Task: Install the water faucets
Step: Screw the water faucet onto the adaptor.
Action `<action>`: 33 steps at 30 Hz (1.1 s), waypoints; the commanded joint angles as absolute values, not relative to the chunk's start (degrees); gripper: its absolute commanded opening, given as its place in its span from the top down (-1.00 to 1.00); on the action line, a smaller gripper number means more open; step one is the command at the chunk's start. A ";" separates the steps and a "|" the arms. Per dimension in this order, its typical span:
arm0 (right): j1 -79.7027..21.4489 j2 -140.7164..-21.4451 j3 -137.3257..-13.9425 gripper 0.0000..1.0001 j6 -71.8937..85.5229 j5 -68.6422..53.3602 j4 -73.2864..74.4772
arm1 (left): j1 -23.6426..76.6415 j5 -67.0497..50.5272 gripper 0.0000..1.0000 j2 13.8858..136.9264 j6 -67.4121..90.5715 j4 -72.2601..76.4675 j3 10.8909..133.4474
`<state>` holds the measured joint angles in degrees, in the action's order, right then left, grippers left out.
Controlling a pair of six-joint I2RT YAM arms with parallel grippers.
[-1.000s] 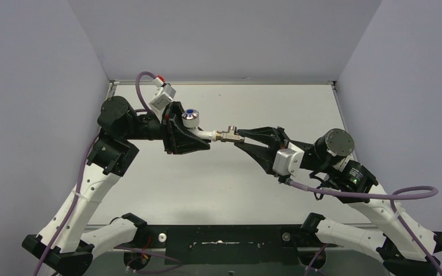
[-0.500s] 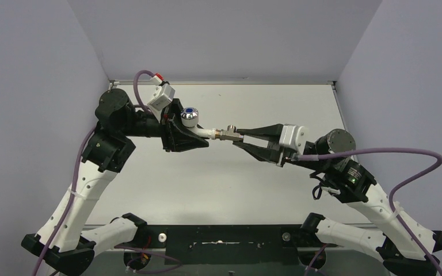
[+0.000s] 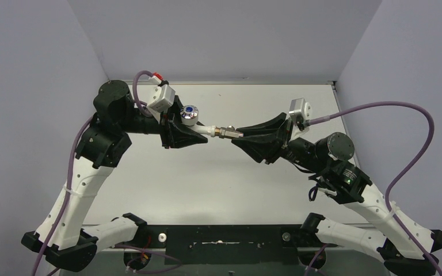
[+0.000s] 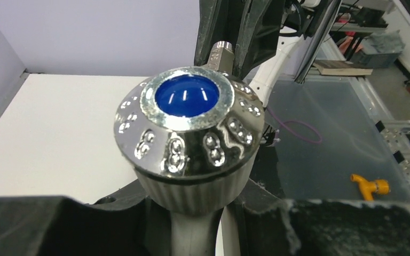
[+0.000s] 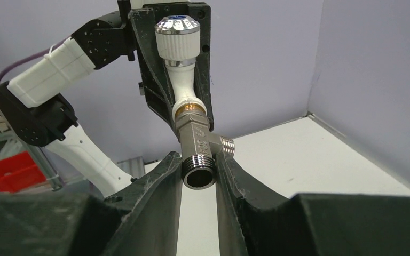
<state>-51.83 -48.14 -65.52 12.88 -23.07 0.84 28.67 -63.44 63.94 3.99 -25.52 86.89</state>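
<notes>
The water faucet is held in mid-air above the table's middle, between both arms. My left gripper (image 3: 200, 134) is shut on its white tap body (image 3: 207, 129), just under the chrome knob with the blue dot (image 3: 190, 114). That knob (image 4: 187, 133) fills the left wrist view, the white stem (image 4: 197, 229) pinched between the black fingers. The grey metal threaded fitting (image 3: 225, 133) sits on the tap's end. My right gripper (image 3: 240, 134) is shut on the fitting (image 5: 198, 144), its open threaded end facing the right wrist camera. The tap body (image 5: 184, 90) rises behind it.
The white table (image 3: 218, 184) is walled by pale panels at the back and on both sides. A purple cable (image 3: 380, 109) loops high over the right arm. A small yellow object (image 4: 371, 185) lies beyond the table edge in the left wrist view.
My right wrist has rolled, its camera block swinging from the near side up to the far side, the fitting still in its jaws. The left arm has drawn slightly toward the back.
</notes>
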 commanded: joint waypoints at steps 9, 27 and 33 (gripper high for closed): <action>-52.00 -47.70 -65.32 1.00 35.65 -16.36 -5.94 | 28.65 -61.68 1.00 64.59 -7.82 -31.22 91.82; -52.01 -38.39 -60.25 -0.30 7.81 -21.69 -5.55 | 28.62 -62.08 1.00 64.82 -2.54 -26.13 89.39; -51.95 -39.07 -61.95 -0.28 -18.37 -28.91 -0.83 | 28.56 -63.71 1.00 64.23 8.97 -17.72 84.92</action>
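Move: Just left of the right hand point, about 2 cm off and level with it, is the adaptor's middle; its free end is already pinched between the right fingertips. The faucet, on which the adaptor is already started, lies some 8 cm to the left, roughly 1 cm ahead and 1 cm higher. From the left hand, which holds the faucet, the adaptor lies about 6 cm to the right, straight ahead 0 and at the same height. Rolling clockwise as seen along its own fingers towards the faucet, the right hand twists the gripped adaptor about 20 degrees while the left hand keeps the faucet and counter-turns slightly. Then the right fingers open wide and let go, and the hand backs off some 5 cm to the right and back, rolling the other way past its starting attitude. ##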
